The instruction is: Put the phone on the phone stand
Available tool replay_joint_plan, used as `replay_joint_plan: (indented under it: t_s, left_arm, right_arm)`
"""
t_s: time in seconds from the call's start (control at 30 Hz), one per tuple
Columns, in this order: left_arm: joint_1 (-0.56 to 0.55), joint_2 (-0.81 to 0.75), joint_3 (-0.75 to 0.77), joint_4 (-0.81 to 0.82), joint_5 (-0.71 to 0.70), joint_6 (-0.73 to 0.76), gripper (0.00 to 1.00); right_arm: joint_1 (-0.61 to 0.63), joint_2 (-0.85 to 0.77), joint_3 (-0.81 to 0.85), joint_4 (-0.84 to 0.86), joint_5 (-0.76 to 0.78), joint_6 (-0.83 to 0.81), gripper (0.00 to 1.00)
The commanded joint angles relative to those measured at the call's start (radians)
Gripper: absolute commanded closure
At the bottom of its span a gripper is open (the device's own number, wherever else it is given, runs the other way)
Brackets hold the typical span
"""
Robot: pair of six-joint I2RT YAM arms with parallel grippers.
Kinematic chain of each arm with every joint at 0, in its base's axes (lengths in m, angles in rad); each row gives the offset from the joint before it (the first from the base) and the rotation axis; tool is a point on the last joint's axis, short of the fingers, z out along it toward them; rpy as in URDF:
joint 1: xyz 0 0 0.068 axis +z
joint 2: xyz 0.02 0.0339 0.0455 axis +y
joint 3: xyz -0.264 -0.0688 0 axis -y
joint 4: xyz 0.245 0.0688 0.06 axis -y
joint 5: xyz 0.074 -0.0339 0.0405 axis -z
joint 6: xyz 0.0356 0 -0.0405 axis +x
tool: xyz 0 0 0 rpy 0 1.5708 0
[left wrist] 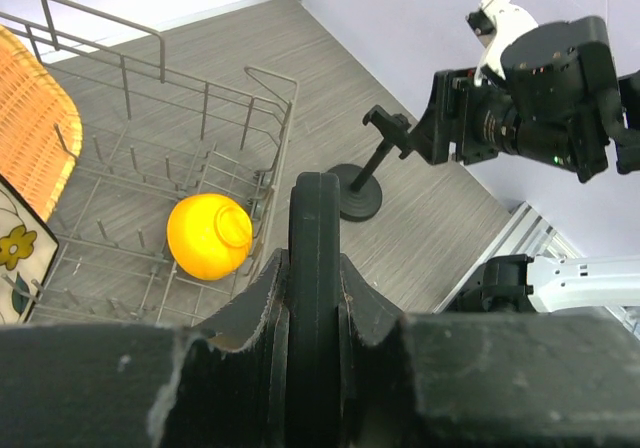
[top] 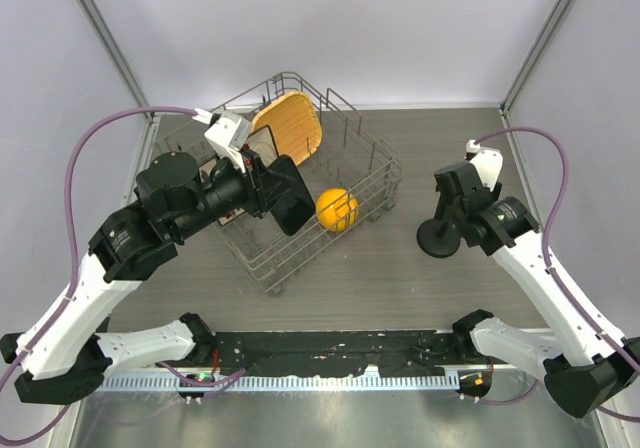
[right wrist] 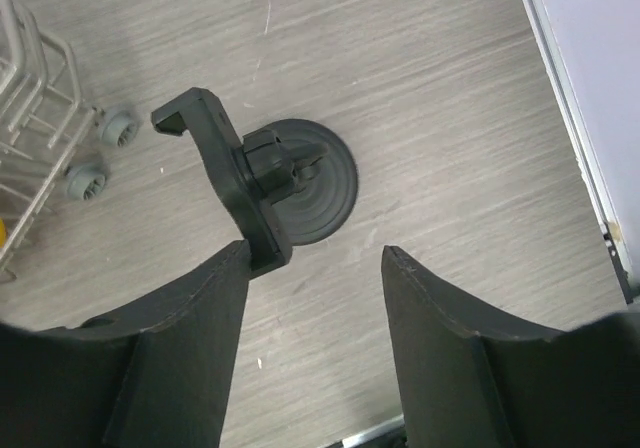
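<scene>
The phone (top: 291, 200) is a flat black slab held on edge over the wire rack, with my left gripper (top: 268, 190) shut on it. In the left wrist view the phone (left wrist: 316, 208) rises edge-on from between the two pads of the left gripper (left wrist: 315, 263). The phone stand (top: 439, 238) is black, with a round disc base, and stands on the table right of the rack. My right gripper (right wrist: 315, 253) hangs open just above the phone stand (right wrist: 300, 183). Its left fingertip is right by the lower end of the stand's tilted holder head (right wrist: 215, 158), and that end lies between the fingers.
A wire dish rack (top: 375, 158) fills the middle left of the table. It holds a yellow round object (top: 337, 209), an orange woven plate (top: 288, 126) and a floral plate (left wrist: 14, 253). The rack's small wheels (right wrist: 118, 128) sit left of the stand. A metal rail (top: 330, 380) edges the near side.
</scene>
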Motion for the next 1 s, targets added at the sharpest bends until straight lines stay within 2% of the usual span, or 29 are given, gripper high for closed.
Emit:
replay_joint_plan:
  t_s: [0.0, 0.13, 0.27, 0.4, 0.57, 0.73, 0.77, 0.83, 0.93, 0.97]
  left_arm:
    - [-0.001, -0.01, 0.009, 0.094, 0.024, 0.022, 1.0]
    - [-0.001, -0.005, 0.003, 0.095, 0.04, 0.022, 1.0]
    - [-0.001, 0.004, -0.003, 0.104, 0.046, 0.013, 1.0]
    - [-0.001, 0.02, -0.003, 0.109, 0.072, 0.001, 1.0]
    - [-0.001, 0.036, 0.003, 0.115, 0.092, -0.016, 1.0]
    - [-0.001, 0.052, 0.01, 0.108, 0.098, -0.024, 1.0]
    - [-0.003, 0.055, 0.01, 0.108, 0.103, -0.027, 1.0]
    - [-0.003, 0.059, 0.01, 0.109, 0.107, -0.028, 1.0]
    - [-0.001, 0.07, 0.012, 0.114, 0.113, -0.03, 1.0]
    - [-0.003, 0.075, 0.015, 0.112, 0.118, -0.03, 1.0]
  right_arm:
    - [-0.085, 0.002, -0.036, 0.125, -0.086, -0.114, 0.42]
    - [-0.088, 0.014, -0.052, 0.159, -0.19, -0.154, 0.48]
    - [-0.09, -0.007, -0.08, 0.19, -0.215, -0.177, 0.48]
    - [-0.088, 0.01, -0.088, 0.188, -0.183, -0.191, 0.49]
    - [-0.088, 0.017, -0.089, 0.188, -0.07, -0.189, 0.61]
    - [-0.09, 0.017, -0.094, 0.216, -0.046, -0.186, 0.62]
    - [-0.09, 0.02, -0.092, 0.224, -0.048, -0.191, 0.69]
    - [-0.088, 0.037, -0.089, 0.225, -0.043, -0.192, 0.72]
    - [-0.088, 0.042, -0.091, 0.236, -0.042, -0.214, 0.87]
    - [-0.088, 0.04, -0.091, 0.236, -0.075, -0.227, 0.97]
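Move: The head of the phone stand is close in front of the right fingers: its middle is about 4 cm ahead, 2 cm left and 3 cm below. The yellow bowl lies some 22 cm to this hand's left, 8 cm farther out and 16 cm lower. For the left hand, already holding the phone, the stand's head is roughly 9 cm ahead, 31 cm right and 23 cm down; the bowl is about 14 cm ahead, 8 cm right and 37 cm down. Forward and down, about 2.5 cm each way, the right hand eases onto the lower end of the stand's head, swaying briefly right, then left and back right on the way, while its fingers close from well open and pinch that end. The left hand keeps its hold on the phone and carries it right and down, just under 4 cm in all, towards the stand, above the rack and bowl. ##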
